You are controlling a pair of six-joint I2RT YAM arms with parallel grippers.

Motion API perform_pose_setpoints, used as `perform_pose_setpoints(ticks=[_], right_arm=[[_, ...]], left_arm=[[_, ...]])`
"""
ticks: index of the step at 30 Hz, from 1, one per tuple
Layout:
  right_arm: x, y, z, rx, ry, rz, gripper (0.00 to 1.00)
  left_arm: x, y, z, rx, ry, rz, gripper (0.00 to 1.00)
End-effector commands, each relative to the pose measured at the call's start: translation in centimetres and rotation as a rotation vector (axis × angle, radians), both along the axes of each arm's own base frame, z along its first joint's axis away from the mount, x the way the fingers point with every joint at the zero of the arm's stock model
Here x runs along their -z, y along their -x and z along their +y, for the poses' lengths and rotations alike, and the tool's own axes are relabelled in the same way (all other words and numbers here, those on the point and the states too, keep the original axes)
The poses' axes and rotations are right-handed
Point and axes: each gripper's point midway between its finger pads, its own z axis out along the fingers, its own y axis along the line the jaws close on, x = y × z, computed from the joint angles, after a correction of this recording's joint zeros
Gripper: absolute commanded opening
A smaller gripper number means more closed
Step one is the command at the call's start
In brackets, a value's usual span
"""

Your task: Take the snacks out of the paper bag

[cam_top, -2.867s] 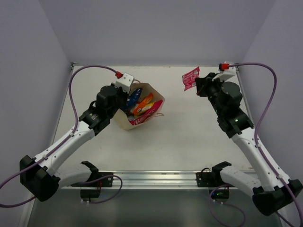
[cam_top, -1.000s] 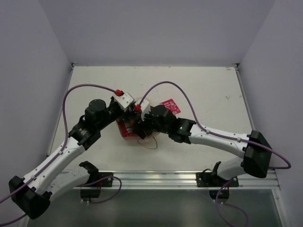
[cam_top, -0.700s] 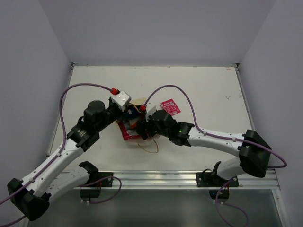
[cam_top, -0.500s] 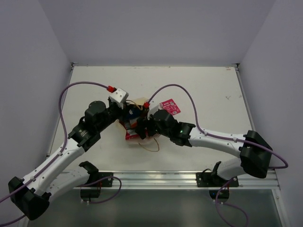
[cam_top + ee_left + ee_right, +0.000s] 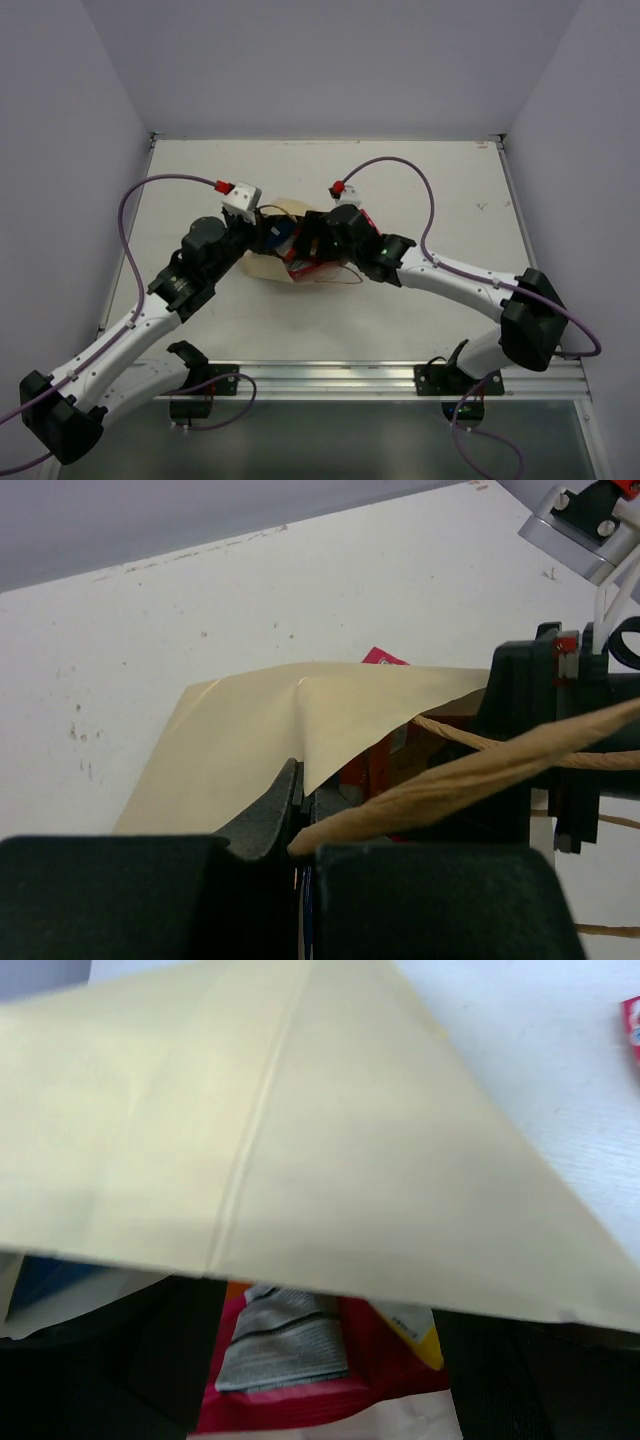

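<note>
The tan paper bag point(image 5: 262, 263) lies tipped near the table's middle, and its creased wall point(image 5: 300, 1130) fills the right wrist view. My left gripper point(image 5: 300, 802) is shut on the bag's rim point(image 5: 330, 705), next to a rope handle point(image 5: 470, 775). At the bag's mouth my right gripper point(image 5: 303, 248) is open, its dark fingers point(image 5: 170, 1360) standing either side of a red-pink-and-white snack bag point(image 5: 320, 1395). Yellow point(image 5: 425, 1340) and blue point(image 5: 50, 1275) snacks show beside that bag. A magenta packet point(image 5: 632, 1025) lies outside on the table.
The bag's other handle loop point(image 5: 340, 280) trails on the white table point(image 5: 440, 190) toward the near edge. The right arm's wrist point(image 5: 540, 730) crowds in just past the bag's mouth. Purple cables arch over both arms. Grey walls enclose the table.
My right gripper has shifted toward the far side of the bag's mouth and spread its jaws wider. The left gripper has turned the bag, still holding its rim.
</note>
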Motion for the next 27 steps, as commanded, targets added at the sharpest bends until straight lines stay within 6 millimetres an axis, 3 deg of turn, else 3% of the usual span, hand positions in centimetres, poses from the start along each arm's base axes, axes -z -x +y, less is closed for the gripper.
perform_pose_setpoints(ticks=[1,6,14,21,27], right_arm=[[0.0,-2.7,-1.4,0.150,0.001,0.034,0.82],[0.9,-3.6,0.2,0.109,-0.020,0.045,0.76],[-0.8,-4.3,3.2,0.016,-0.085,0.007,0.62],[-1.8,-3.9,5.1,-0.048,-0.184,0.011,0.61],[-0.5,-4.9,4.8,0.068,-0.200,0.057,0.61]], left_arm=[[-2.9,-0.6,-0.3,-0.015,0.063,-0.071,0.00],[-3.1,-1.1,-1.1,0.019,0.025,-0.085,0.00],[-2.0,-1.6,-2.0,0.056,-0.031,-0.072,0.00],[-1.6,-1.9,-2.0,0.054,-0.054,-0.066,0.00],[-1.4,-2.0,-2.2,0.040,-0.016,-0.041,0.00]])
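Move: Inside the bag's mouth, the blue packet sits some 7 cm to the right hand's left, about 1 cm farther out and 4 cm lower. The orange packet is about 4 cm left, level fore-and-aft and 5 cm down; the red packet with the grey panel is roughly 4 cm back, 1 cm left and 5 cm down. A loose red packet lies on the table some 13 cm right, 6 cm out and 16 cm below. From the left hand, the blue packet is about 4 cm right, 1 cm out and 6 cm down. Reaching deeper under the bag's far wall, the right hand goes forward about 3.5 cm and dips some 2 cm, then sweeps roughly 4 cm left towards the blue packet, easing partly back up while its wide-open fingers close by about a quarter. The left hand keeps its pinch on the bag's rim by the handle and shifts it about 2 cm forward. ##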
